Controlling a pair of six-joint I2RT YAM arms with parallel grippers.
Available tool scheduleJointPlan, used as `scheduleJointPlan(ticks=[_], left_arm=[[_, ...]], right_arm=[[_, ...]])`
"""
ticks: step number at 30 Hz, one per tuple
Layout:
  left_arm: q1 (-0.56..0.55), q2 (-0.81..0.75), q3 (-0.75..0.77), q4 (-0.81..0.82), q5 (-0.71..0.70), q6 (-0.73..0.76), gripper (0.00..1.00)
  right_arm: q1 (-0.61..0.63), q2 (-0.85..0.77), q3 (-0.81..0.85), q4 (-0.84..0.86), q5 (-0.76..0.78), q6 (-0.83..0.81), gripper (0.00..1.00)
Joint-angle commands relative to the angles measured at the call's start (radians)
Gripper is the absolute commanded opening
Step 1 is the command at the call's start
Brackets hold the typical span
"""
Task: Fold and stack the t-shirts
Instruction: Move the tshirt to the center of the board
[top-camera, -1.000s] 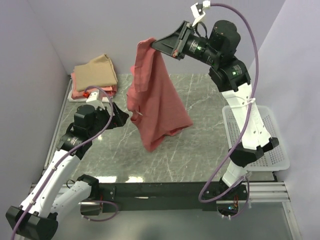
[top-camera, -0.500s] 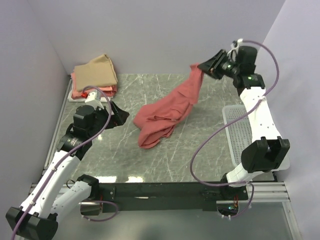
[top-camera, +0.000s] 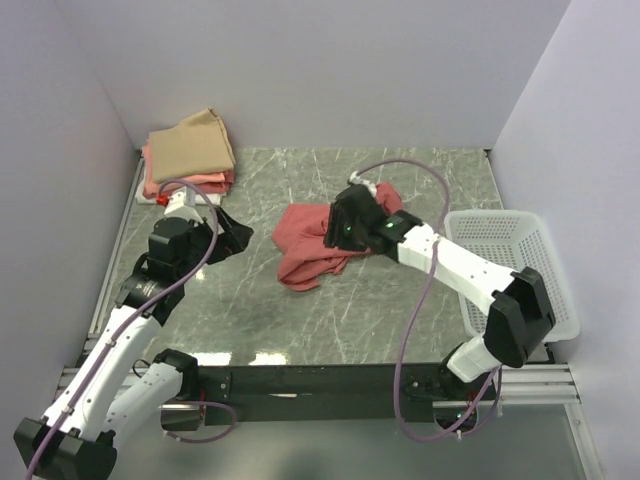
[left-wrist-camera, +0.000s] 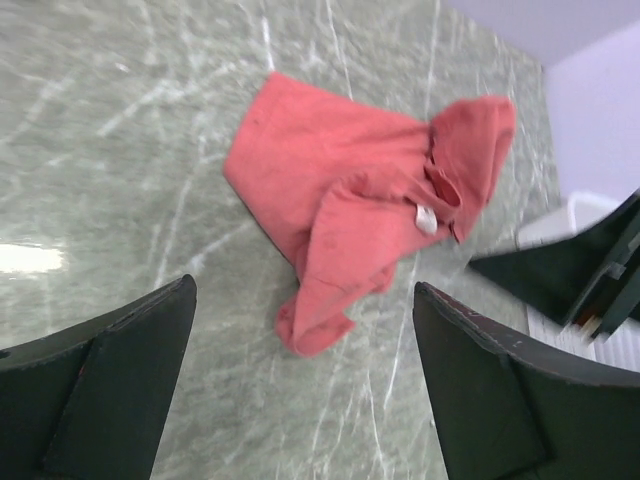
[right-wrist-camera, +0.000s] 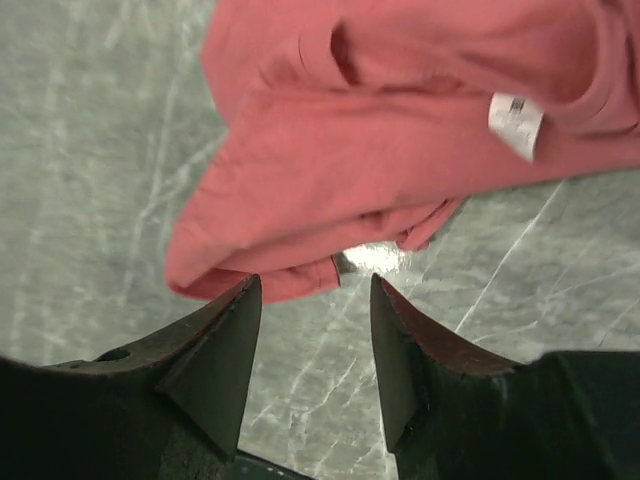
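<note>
A salmon-red t-shirt (top-camera: 312, 240) lies crumpled on the green marble table, its white neck label (right-wrist-camera: 515, 115) facing up. My right gripper (top-camera: 350, 225) is well above the shirt's middle. It is open, and in the right wrist view (right-wrist-camera: 315, 282) the shirt's hem (right-wrist-camera: 300, 275) lies just past the fingertips, with nothing between them. My left gripper (top-camera: 236, 236) stands open to the left of the shirt, apart from it; its wrist view (left-wrist-camera: 304, 285) looks across at the shirt (left-wrist-camera: 350, 190). Folded t-shirts, tan on top of salmon-pink, form a stack (top-camera: 190, 150) at the back left corner.
A white perforated basket (top-camera: 515, 275) stands at the table's right edge, behind the right arm. Lilac walls close the back and both sides. The black rail with the arm bases (top-camera: 320, 382) runs along the near edge.
The right arm swung down from high up, where it held the hanging shirt, towards the table. Its jaws opened and the shirt now lies in a heap. The left arm barely moved.
</note>
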Motion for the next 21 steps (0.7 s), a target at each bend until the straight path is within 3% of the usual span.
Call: scheduleJointPlan(ticks=[1, 5, 13, 21], left_arm=[[0.016, -0.046, 0.016, -0.006, -0.090, -0.026, 0.95], [0.036, -0.074, 0.033, -0.032, -0.146, -0.030, 0.96], [0.099, -0.118, 0.137, -0.155, -0.381, -0.056, 0.99], [0.162, -0.074, 0.255, -0.152, -0.360, -0.064, 0.99]], right_arm=[[0.063, 0.034, -0.013, 0.068, 0.177, 0.056, 0.55], [0.193, 0.128, 0.105, 0.014, 0.295, 0.077, 0.55], [0.325, 0.401, 0.430, -0.178, 0.494, 0.083, 0.56], [0.367, 0.645, 0.749, -0.406, 0.611, 0.054, 0.59]])
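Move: The red t-shirt lies loosely crumpled on the table with its middle about 11 cm ahead of the right hand, 1 cm to its right and some 16 cm below. Its near flap is level ahead with that hand and 5 cm to the left. The white basket stands around 40 cm to the right and 3 cm ahead, the folded stack roughly 30 cm ahead and 33 cm left. From the left hand, the t-shirt is about 13 cm ahead, 16 cm right and 21 cm below. The empty right hand sweeps about 13 cm to the left, across the near side of the t-shirt towards its left edge, sinking some 4 cm and rolling about 20 degrees so that its left side dips, fingers staying half open and clear of the cloth. Meanwhile the empty left hand draws away from the t-shirt, first about 6 cm almost level to the left and then left and up together, ending some 10 cm left and 8 cm higher, turned nearly 30 degrees counter-clockwise with its fingers wide open. ##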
